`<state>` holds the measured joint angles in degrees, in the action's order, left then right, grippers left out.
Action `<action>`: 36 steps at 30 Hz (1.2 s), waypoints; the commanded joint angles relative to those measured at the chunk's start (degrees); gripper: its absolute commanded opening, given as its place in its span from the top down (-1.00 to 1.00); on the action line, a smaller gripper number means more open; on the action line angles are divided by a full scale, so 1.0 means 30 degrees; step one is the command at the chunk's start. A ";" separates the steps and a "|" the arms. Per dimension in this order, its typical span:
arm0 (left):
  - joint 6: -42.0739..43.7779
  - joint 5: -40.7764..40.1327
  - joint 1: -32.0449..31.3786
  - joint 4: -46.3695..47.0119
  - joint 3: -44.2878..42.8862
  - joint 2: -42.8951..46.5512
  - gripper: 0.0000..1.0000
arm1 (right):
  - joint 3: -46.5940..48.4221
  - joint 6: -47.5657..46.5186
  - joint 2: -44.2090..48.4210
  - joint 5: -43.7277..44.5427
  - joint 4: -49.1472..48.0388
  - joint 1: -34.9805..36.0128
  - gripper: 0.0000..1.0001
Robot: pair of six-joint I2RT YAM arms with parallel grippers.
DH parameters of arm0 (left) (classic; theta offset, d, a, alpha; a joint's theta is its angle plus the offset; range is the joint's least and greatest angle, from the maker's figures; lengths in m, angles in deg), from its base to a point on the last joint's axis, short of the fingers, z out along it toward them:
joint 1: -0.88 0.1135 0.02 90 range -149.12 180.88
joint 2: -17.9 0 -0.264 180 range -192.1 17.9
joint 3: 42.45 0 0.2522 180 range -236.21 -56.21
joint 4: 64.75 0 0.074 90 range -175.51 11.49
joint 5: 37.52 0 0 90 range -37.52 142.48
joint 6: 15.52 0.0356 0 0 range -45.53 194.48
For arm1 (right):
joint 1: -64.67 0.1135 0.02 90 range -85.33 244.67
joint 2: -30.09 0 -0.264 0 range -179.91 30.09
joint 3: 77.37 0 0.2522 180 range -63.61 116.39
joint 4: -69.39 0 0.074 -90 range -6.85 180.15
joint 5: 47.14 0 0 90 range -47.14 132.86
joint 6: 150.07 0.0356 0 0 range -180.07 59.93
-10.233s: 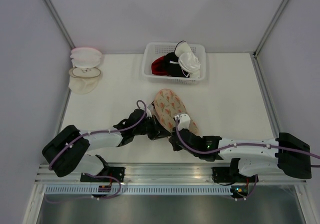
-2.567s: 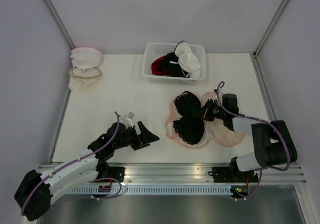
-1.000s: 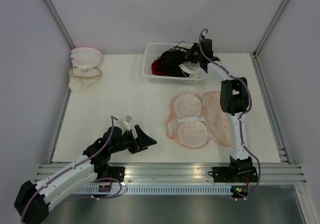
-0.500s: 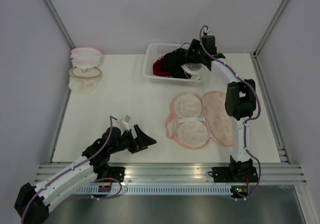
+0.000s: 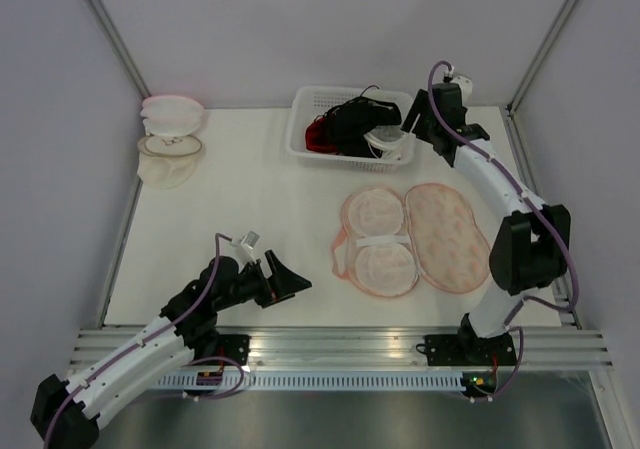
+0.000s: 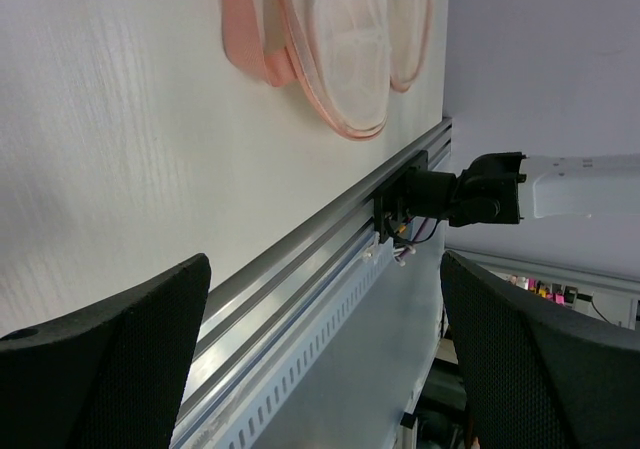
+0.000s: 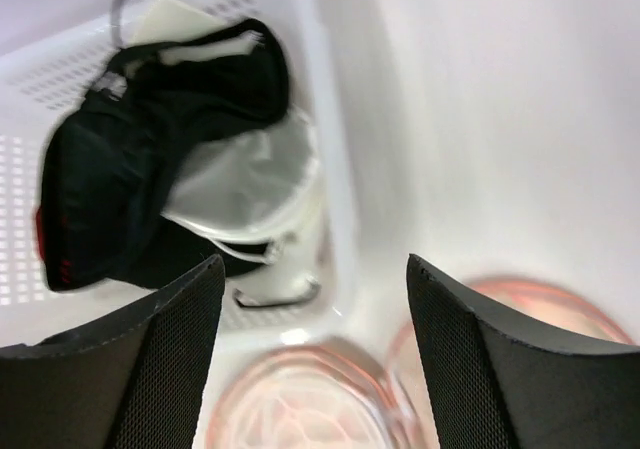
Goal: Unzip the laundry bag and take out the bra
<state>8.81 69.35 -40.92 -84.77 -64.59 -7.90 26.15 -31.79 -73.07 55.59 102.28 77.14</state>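
Observation:
The laundry bag [image 5: 450, 237] lies unzipped and spread flat in two halves at mid-right of the table, its pale inner lining [image 5: 375, 239] facing up. The black bra [image 5: 348, 121] rests in the white basket [image 5: 300, 141] among other garments. My right gripper [image 5: 406, 121] hovers open and empty over the basket's right end. Its wrist view shows the black bra [image 7: 150, 159] in the basket [image 7: 335, 199], the gripper [image 7: 315, 269] with nothing between its fingers, and the bag [image 7: 300, 409] blurred below. My left gripper [image 5: 285, 281] is open and empty near the front edge, left of the bag [image 6: 350, 59].
Two domed pouches, a pink-and-white one [image 5: 172, 114] and a white one [image 5: 168, 157], sit at the back left. A white bra [image 7: 250, 184] and a red garment [image 5: 318, 134] also lie in the basket. An aluminium rail [image 5: 330, 344] runs along the near edge.
My right gripper opened above the basket, let go of the black bra and drew back toward the right. The left arm stayed almost still.

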 commanded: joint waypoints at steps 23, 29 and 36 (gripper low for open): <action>-0.0405 0.0912 0.0106 0.1033 0.0597 -0.0101 -0.97 | -1.5795 0.2297 0.7052 0.3935 0.2059 -0.6733 -0.56; -0.0610 0.0883 0.0106 0.1267 0.0919 0.0163 -0.97 | -1.7349 0.1973 0.6232 0.0570 0.0127 -0.7378 -0.43; -0.0727 0.0854 0.0106 0.1442 0.1212 0.0192 -0.97 | -1.7584 0.1798 0.5877 -0.0522 -0.0343 -0.8024 0.64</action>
<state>8.22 70.85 -40.81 -83.24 -61.71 -7.79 -24.10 -26.64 -53.55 59.37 100.84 53.31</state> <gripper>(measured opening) 0.988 0.373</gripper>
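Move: The opened flap's outer right edge lies about 23 cm back, 19 cm to the right and 20 cm below the right hand. Beside it, the open bag body is centred some 24 cm back and 11 cm to that hand's left, equally low. The basket holding the bra stands about 8 cm ahead, 19 cm left and 14 cm below. From the left hand, the flap edge is roughly 15 cm ahead, 48 cm right and 10 cm down. The flap's outer right edge is pinched by the right hand, which swings away from the basket, back, down and right about 35 cm in all. On the way the hand tips down and turns clockwise, each some 30 degrees; once down at the mesh, its wide-open fingers close on the rim and ease slightly forward. ##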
